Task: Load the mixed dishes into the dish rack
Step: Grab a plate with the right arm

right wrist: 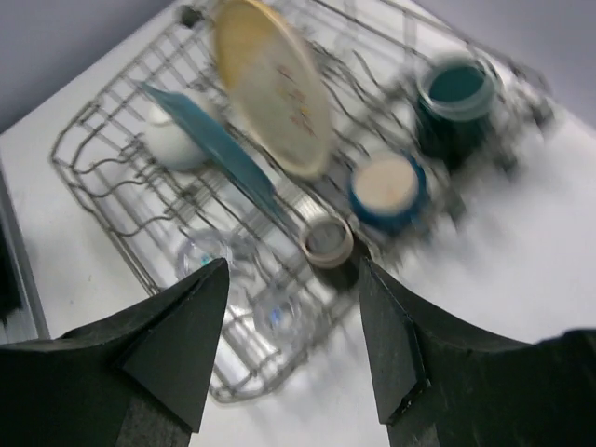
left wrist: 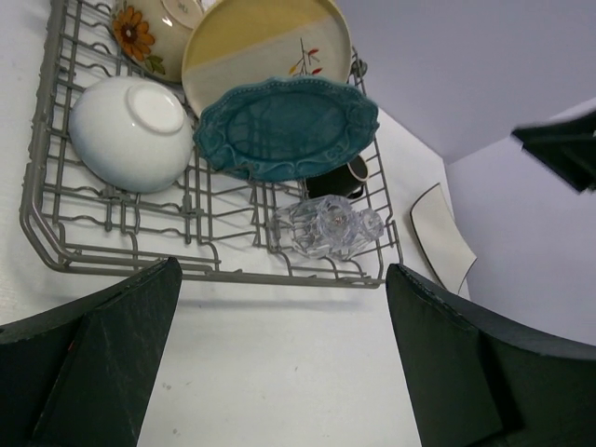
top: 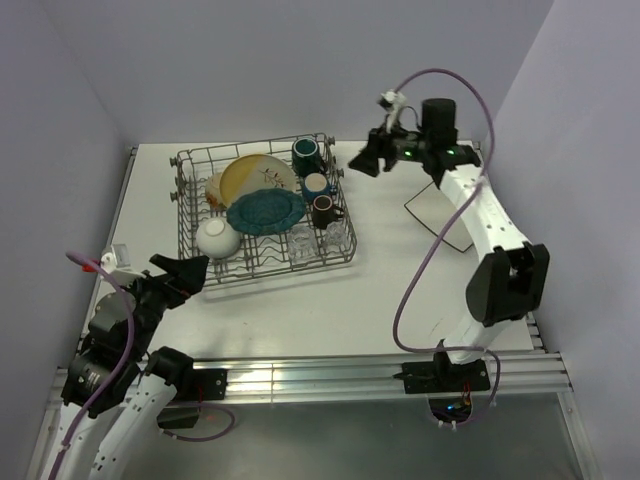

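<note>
The grey wire dish rack (top: 270, 274) holds a yellow-cream plate (top: 258, 178), a teal scalloped plate (top: 266, 211), a white bowl (top: 217, 237), three mugs (top: 316, 186) and clear glasses (top: 318, 238). A white square plate (top: 440, 215) lies flat on the table to the right of the rack. My left gripper (top: 190, 268) is open and empty over bare table just short of the rack's near rim (left wrist: 233, 273). My right gripper (top: 365, 158) hangs open and empty above the rack's far right corner. Its blurred wrist view looks down on the mugs (right wrist: 386, 191) and glasses (right wrist: 205, 256).
A flower-patterned bowl (left wrist: 140, 33) leans at the rack's back left. Walls close in at the back and both sides. An aluminium rail (top: 330, 375) runs along the table's near edge by the arm bases. The right arm's purple cable (top: 420, 270) loops over the table.
</note>
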You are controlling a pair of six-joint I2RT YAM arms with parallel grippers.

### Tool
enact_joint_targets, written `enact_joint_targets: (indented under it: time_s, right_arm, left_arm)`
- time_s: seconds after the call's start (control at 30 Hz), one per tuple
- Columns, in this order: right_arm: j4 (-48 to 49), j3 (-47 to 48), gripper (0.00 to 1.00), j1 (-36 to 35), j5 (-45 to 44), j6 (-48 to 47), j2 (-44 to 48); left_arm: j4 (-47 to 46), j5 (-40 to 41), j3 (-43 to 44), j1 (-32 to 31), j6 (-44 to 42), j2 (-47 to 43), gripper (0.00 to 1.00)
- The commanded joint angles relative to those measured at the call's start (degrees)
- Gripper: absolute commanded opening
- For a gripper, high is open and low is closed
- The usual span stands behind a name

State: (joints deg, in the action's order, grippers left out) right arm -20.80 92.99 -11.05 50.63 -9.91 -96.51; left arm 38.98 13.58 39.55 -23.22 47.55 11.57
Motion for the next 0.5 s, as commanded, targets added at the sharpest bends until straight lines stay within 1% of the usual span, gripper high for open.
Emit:
enact_joint_targets:
  time_s: [0.0, 0.03, 0.07, 0.1, 0.17, 0.2, 0.23, 0.27, 0.33, 0.37, 0.47]
  right_arm:
    - [-2.9, -8.5, 0.65, 7.1, -8.2, 7.9, 5.9]
    - [-3.4, -12.4, 0.65, 8.7, -11.6, 8.6, 8.4]
    - [-3.5, -14.2, 0.65, 10.2, -14.0, 11.8, 9.5]
    - [-3.6, -15.9, 0.65, 13.7, -16.1, 13.3, 10.5]
    - [-3.6, -21.1, 0.65, 16.6, -21.5, 18.1, 12.7]
    - [-3.6, -22.4, 0.65, 19.1, -23.5, 19.6, 13.3]
    - [-3.6, -24.1, 0.65, 20.2, -25.2, 20.8, 14.4]
    - [-3.8, -26.3, 0.65, 21.1, -29.1, 23.0, 14.9]
    - [-4.4, -27.9, 0.65, 23.8, -31.3, 24.2, 16.0]
    - [-4.9, -29.1, 0.65, 24.4, -33.5, 25.4, 16.3]
    - [-6.0, -31.3, 0.65, 26.6, -36.5, 27.3, 16.9]
  left_arm:
    - [0.0, 3.2, 0.7, 0.0, 1.6, -2.4, 0.99]
    - [0.3, 3.7, 0.4, 0.0, 2.3, -3.7, 0.99]
    - [0.2, 4.3, 0.2, 0.0, 3.1, -4.3, 0.99]
    - [-0.1, 4.3, -0.1, 0.0, 3.2, -4.8, 0.99]
    - [-1.4, 3.6, -1.1, 0.0, 3.0, -6.2, 0.99]
    - [-1.8, 2.9, -1.5, 0.0, 3.0, -6.4, 0.99]
    - [-2.2, 2.5, -2.0, 0.0, 3.1, -6.3, 0.99]
    - [-2.9, 2.1, -2.4, 0.0, 3.0, -6.0, 0.99]
    - [-3.4, 0.5, -2.5, 0.0, 2.8, -4.2, 0.99]
    - [-3.3, 0.0, -2.5, 0.0, 2.6, -3.4, 0.99]
    - [-2.9, -1.2, -1.7, 0.0, 1.8, -0.2, 0.99]
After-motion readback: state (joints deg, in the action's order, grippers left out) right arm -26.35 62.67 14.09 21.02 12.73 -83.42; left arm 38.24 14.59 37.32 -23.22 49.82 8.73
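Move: The white square plate lies flat on the table about 32 cm to the right of the empty right hand, some 5 cm farther out and 30 cm below it. In the rack on that hand's left, the brown mug stands about 12 cm left and level with it fore and aft, and the blue mug some 15 cm left and 9 cm ahead, both roughly 22 cm lower. From the left hand the white square plate is about 29 cm ahead, 74 cm right and 25 cm below. The right hand swings away from the rack and mugs towards the white square plate, travelling about 24 cm right while sinking some 16 cm and drawing back slightly, slowing as it nears the plate's left side. On the way the wrist turns some 60 degrees clockwise and tips down, so the fingers go from pointing left across the rack to pointing forward and down at the table, staying partly open and touching nothing. ##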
